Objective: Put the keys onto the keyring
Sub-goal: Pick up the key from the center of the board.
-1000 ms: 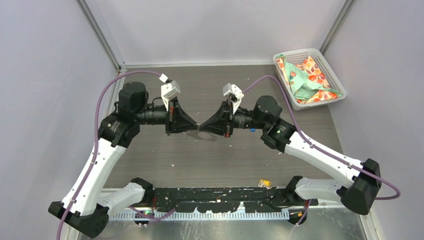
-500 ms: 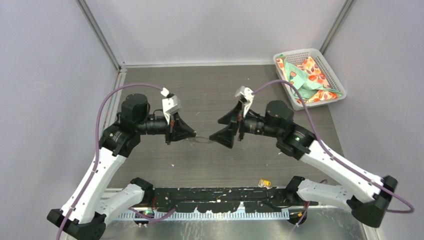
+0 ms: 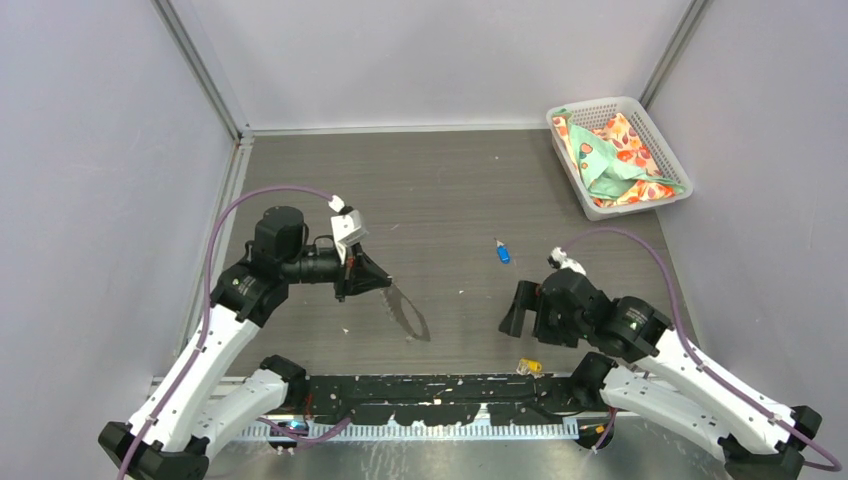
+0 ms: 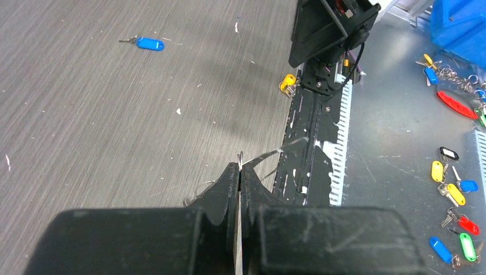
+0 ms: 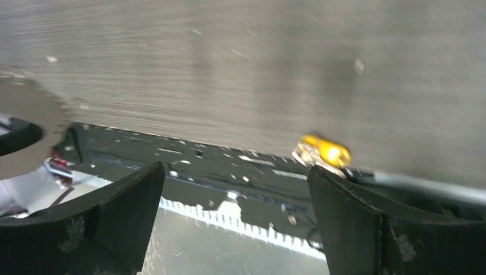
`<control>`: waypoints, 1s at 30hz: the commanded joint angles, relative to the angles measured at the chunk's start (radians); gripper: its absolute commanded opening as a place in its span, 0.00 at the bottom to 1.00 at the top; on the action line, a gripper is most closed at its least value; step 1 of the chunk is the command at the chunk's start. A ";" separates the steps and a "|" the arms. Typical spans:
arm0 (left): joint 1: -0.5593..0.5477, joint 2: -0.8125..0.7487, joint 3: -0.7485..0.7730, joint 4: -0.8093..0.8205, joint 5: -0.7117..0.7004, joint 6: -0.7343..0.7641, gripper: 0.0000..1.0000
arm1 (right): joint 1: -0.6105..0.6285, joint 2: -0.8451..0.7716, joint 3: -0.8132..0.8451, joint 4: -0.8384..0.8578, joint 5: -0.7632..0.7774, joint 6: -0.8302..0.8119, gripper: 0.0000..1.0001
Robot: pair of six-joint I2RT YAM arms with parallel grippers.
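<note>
My left gripper [image 3: 386, 285] is shut on the keyring [image 3: 408, 314], a thin grey loop that trails from the fingertips toward the near edge. In the left wrist view the fingers [image 4: 239, 169] are pressed together with the keyring's wire [image 4: 279, 150] sticking out. The blue key [image 3: 502, 252] lies alone on the table, also seen as the blue key [image 4: 148, 43]. The yellow key [image 3: 528, 366] rests at the near table edge, by the black base rail. My right gripper [image 3: 522, 318] hangs open and empty just above it; the yellow key [image 5: 324, 152] shows beside its right finger [image 5: 355, 217].
A white basket [image 3: 575, 107] holding patterned cloth stands at the far right corner. The black base rail [image 3: 440, 395] runs along the near edge. Several coloured key tags [image 4: 453, 189] lie on the metal surface beyond the rail.
The right gripper opened and pulled back from the centre to the near right. The left gripper moved down, still pinching the keyring. The blue key now shows on the table.
</note>
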 commanded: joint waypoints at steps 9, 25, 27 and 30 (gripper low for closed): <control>-0.001 -0.032 0.014 0.118 -0.002 -0.053 0.00 | 0.000 0.072 -0.093 -0.185 -0.042 0.213 0.82; -0.001 -0.036 0.048 0.116 -0.003 -0.074 0.00 | 0.001 0.266 -0.270 0.164 -0.022 0.188 0.49; -0.001 -0.037 0.053 0.120 -0.002 -0.080 0.00 | 0.001 0.254 -0.287 0.157 -0.018 0.199 0.49; -0.001 -0.037 0.055 0.123 -0.002 -0.079 0.00 | 0.003 0.248 -0.301 0.138 -0.029 0.211 0.49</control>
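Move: The yellow-tagged key lies by the table's near edge, below the open right hand: about 5 cm back, 4 cm to its right and 13 cm down. The blue-tagged key is also on the table, roughly 22 cm ahead of the right hand and 1 cm left. From the left hand the yellow-tagged key is some 32 cm right, 11 cm back and 26 cm below. Right hand swings back and right, then sinks, about 12 cm down overall, towards the yellow-tagged key, fingers half closing. ##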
